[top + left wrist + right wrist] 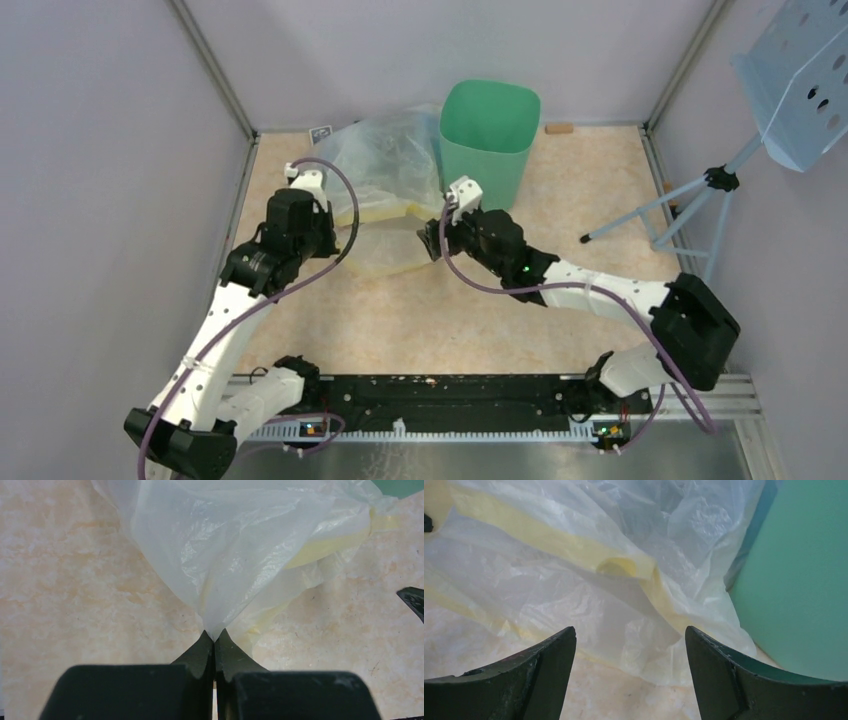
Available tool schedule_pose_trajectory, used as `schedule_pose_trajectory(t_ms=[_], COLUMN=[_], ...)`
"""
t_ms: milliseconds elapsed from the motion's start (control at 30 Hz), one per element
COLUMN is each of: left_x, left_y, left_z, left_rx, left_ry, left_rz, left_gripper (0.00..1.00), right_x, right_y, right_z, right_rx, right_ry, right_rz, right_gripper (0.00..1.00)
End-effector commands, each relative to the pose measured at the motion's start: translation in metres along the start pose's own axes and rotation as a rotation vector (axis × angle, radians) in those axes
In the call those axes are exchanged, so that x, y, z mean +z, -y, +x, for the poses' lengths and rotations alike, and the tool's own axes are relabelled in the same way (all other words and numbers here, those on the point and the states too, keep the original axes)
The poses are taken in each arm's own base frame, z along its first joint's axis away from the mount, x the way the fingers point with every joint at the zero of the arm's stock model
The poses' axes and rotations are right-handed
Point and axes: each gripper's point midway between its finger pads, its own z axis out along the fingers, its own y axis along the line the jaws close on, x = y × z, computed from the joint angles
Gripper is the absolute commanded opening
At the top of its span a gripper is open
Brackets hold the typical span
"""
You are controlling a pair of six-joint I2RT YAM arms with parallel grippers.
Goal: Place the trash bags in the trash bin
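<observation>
The trash bin (487,130) is mint green and stands upright at the back of the table; its side fills the right of the right wrist view (804,580). A crumpled, translucent pale-blue trash bag (385,150) lies heaped to its left, its yellow-edged lower layer showing in front. My left gripper (337,235) is shut on a pulled-up corner of the trash bag (225,545), with the film pinched at the fingertips (215,637). My right gripper (440,242) is open well above the table, its jaws (630,632) spread before the bag's near edge (589,605) and holding nothing.
Grey walls close in the table at the left, back and right. A tripod (700,190) carrying a perforated pale-blue panel (800,80) stands at the right. A small wooden block (559,128) and a small card (320,132) lie along the back edge.
</observation>
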Motion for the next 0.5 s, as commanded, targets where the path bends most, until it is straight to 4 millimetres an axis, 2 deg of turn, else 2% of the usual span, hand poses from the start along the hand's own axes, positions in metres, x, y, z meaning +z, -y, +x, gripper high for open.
schedule_pose_trajectory(t_ms=[0,100,267,333,400,467], left_x=[-0.008,-0.011,-0.014,-0.014,-0.014,-0.012], left_y=[0.003,0.004,0.001,-0.001,-0.002,-0.003], left_z=[0.001,0.003,0.004,0.005,0.007,0.011], left_rx=[-0.003,-0.003,0.005,0.007,0.012,0.020], left_ry=[-0.008,-0.010,-0.012,-0.016,-0.021,-0.034], left_rz=[0.022,0.030,0.022,0.014,0.008,0.002], left_gripper=[0.01,0.01,0.02,0.02,0.03,0.09], right_x=[0.030,0.052,0.087,0.097,0.104,0.105], right_y=[-0.018,-0.020,-0.021,-0.020,-0.018,-0.017], right_z=[-0.015,-0.013,0.006,0.012,0.012,0.008], right_rx=[-0.176,-0.221,-0.285,-0.294,-0.291,-0.290], right_ry=[0.013,-0.003,-0.062,-0.069,-0.068,-0.058], right_rz=[-0.079,-0.083,-0.078,-0.073,-0.069,-0.064], right_gripper=[0.80,0.82,0.82,0.79,0.63,0.33])
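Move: The trash bag's raised yellow rim fold lies about 6 cm ahead of the right gripper, 7 cm to its left and some 6 cm lower. From that gripper, the trash bin's middle stands roughly 16 cm ahead and 13 cm to the right, and the bag's body lies about 16 cm ahead, 11 cm left and well below. From the left gripper, the rim fold is around 8 cm ahead, 15 cm right and 8 cm down. Reach the open right gripper about 10 cm left and forward, sinking more steeply towards the end and dipping the fingertips some 10 degrees, to bring the bag's rim fold between the fingers; start closing on it only as you get there. Keep the left gripper shut on its gathered corner of the bag, easing it back barely 1.5 cm. ##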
